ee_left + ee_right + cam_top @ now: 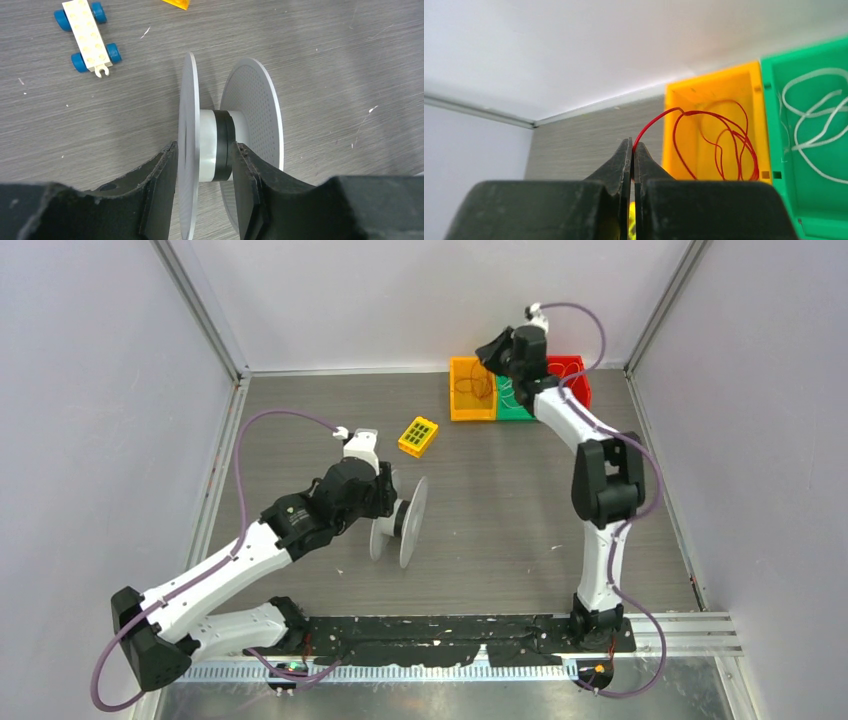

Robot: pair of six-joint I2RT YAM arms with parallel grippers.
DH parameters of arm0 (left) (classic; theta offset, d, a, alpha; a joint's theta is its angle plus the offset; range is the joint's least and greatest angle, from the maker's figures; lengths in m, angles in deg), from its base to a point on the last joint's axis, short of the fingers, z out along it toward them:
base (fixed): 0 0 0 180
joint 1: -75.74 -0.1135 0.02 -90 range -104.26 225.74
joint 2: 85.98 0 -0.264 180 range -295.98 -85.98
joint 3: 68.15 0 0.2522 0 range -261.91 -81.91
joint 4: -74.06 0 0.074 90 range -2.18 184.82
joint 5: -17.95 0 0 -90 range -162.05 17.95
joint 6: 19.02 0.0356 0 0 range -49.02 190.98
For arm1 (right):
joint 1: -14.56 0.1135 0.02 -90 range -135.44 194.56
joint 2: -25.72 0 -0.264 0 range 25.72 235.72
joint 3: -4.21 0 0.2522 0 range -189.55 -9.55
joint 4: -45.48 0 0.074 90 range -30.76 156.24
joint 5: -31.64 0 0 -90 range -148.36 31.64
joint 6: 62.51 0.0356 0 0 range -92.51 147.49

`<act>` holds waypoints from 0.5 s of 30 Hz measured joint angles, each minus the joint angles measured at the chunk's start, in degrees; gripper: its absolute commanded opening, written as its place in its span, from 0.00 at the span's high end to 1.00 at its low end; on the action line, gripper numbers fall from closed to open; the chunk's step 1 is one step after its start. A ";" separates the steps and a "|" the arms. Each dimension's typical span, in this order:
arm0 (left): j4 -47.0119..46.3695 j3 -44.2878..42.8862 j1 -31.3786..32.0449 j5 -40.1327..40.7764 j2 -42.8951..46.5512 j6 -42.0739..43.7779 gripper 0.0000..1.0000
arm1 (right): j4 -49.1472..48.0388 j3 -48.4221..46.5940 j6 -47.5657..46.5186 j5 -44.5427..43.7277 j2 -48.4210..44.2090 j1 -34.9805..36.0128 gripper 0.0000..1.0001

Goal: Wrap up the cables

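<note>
A thin red cable [719,140] lies in loose loops in the orange bin [684,145]; one end rises out of it into my right gripper [633,142], which is shut on that end. In the top view this gripper [493,348] hovers over the bins at the back. A white spool [400,523] with two round flanges stands on edge mid-table. My left gripper [204,146] is open: one finger [162,170] is outside the near flange, the other [247,170] is between the flanges by the black band on the hub [222,145].
The orange bin [452,390], a green bin [515,412] and a red bin [572,366] stand in a row at the back. Pale wires [814,125] lie in the green one. A yellow block [418,436] and a toy car [87,32] lie beyond the spool.
</note>
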 measured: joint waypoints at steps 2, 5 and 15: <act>0.13 -0.66 0.00 -0.11 0.26 0.28 0.53 | 2.99 -0.26 -2.08 1.36 -5.70 -0.31 0.95; 0.85 -2.45 0.00 -0.17 1.38 1.36 0.45 | 7.65 -2.19 -5.75 3.89 -14.45 -0.61 0.94; 0.79 -7.15 0.00 -5.38 10.54 12.17 0.31 | 19.91 -1.62 -18.34 13.99 -46.01 -0.79 0.95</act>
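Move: The left hand's parted fingers straddle the near-left flange of the spool, whose middle is about 3 cm ahead, 3 cm right and 7 cm below; the toy car stands roughly 16 cm ahead, 6 cm left and 14 cm down. The right hand holds the red cable; the spool is some 30 cm back, 14 cm left and 6 cm lower, the orange bin about 3 cm ahead, not sideways, 12 cm below, the green bin 10 cm right of the orange one. Up and back in one fast sweep, the right hand carries the pinched red cable about 34 cm higher and 25 cm back from the orange bin, tipping its fingertips up some 35 degrees, grip kept shut. The left hand rises 10 cm off the spool, easing slightly back late on, its fingers opening wider and tipping up. ##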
